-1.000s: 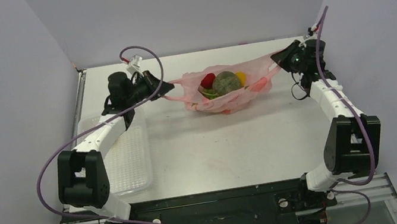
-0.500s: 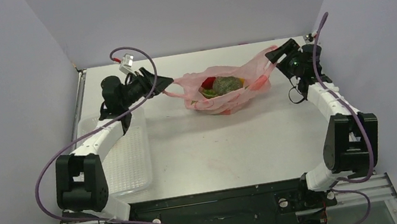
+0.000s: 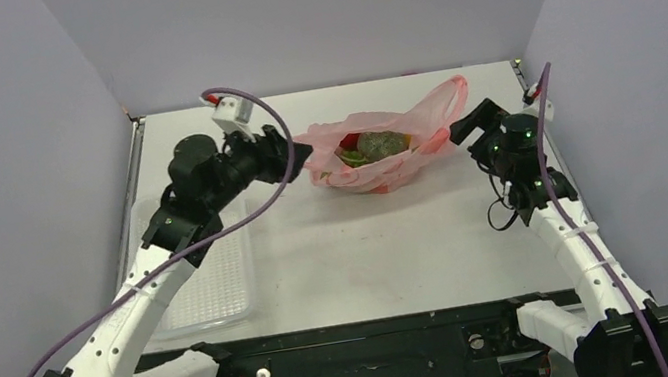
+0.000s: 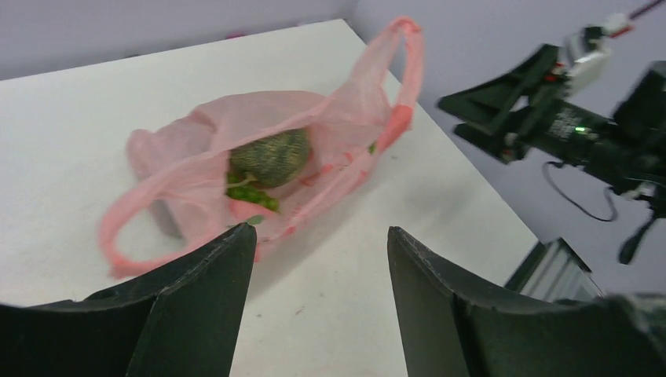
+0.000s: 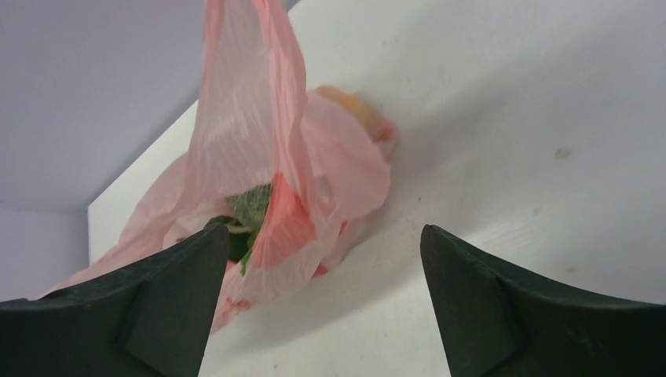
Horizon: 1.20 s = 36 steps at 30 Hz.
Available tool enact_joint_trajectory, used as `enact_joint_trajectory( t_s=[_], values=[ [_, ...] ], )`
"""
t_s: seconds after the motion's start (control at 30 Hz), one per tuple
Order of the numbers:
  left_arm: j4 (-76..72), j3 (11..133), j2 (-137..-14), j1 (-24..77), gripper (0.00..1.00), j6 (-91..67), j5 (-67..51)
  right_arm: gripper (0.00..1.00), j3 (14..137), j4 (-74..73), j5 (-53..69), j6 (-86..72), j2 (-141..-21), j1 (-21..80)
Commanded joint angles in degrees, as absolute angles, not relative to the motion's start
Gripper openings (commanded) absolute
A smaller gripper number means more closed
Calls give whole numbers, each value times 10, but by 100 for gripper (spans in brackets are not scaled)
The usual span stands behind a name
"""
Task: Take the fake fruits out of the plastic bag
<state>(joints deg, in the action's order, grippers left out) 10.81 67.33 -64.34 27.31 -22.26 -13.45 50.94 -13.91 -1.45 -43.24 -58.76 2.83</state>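
Observation:
The pink plastic bag (image 3: 377, 163) lies slumped on the table at the back middle, mouth up. Inside it I see the fake fruits: a green round one (image 3: 383, 143), a red one (image 3: 353, 140) and green pieces. My left gripper (image 3: 303, 156) is open just left of the bag, holding nothing. My right gripper (image 3: 466, 131) is open to the bag's right, also holding nothing. In the left wrist view the bag (image 4: 330, 118) and the green fruit (image 4: 271, 155) lie beyond my left gripper (image 4: 320, 236). In the right wrist view the bag's handle (image 5: 251, 118) stands up before my right gripper (image 5: 322, 232).
A clear rectangular plastic tray (image 3: 215, 278) lies at the table's left, partly under the left arm. Walls close the table on three sides. A purple cable (image 3: 245, 101) loops over the left wrist.
Both grippers have opened and let go of the bag's handles; the left has then risen and the right drawn back toward the near side. The bag, stretched between them before, has sagged onto the table.

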Motion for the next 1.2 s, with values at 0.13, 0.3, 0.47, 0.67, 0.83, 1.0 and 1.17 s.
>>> enact_joint_trajectory(
  t_s=[0.13,0.3,0.47,0.67,0.83,1.0,1.17],
  values=[
    [108,764,-791,444,60,-183,-50,87,392,23,68,-644,-623,86],
    [101,822,-881,458,60,-171,-76,87,397,94,58,-667,-689,119],
    [107,860,-927,459,60,-168,-88,87,418,104,68,-668,-710,128],
    [113,870,-940,459,60,-172,-89,90,419,95,51,-680,-716,149],
    [127,887,-949,460,58,-188,-90,90,420,133,47,-703,-768,162],
    [126,886,-956,458,57,-191,-85,68,423,148,29,-685,-789,191],
    [113,892,-998,457,56,-190,-84,0,365,230,20,-664,-800,220]
  ],
)
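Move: The bag's near right rim lies about 15 cm to the right hand's left, 2 cm ahead and 11 cm down; the raised right handle stands some 13 cm ahead of that hand, 2 cm left and 6 cm below. From the left hand, the melon in the open bag lies about 13 cm ahead, 18 cm right and 27 cm below; the green grapes are 7 cm to the left of the melon and 2 cm nearer. Right fingers pinch the bag's near right rim late on, shutting from wide open after the hand has swung some 15 cm left and sunk about 10 cm, rolling 25 degrees left side up. The left hand, staying open, sweeps about 17 cm right with a brief dip backward and drops 10 cm towards the melon, turning slightly clockwise, and comes in over the bag's near side. ##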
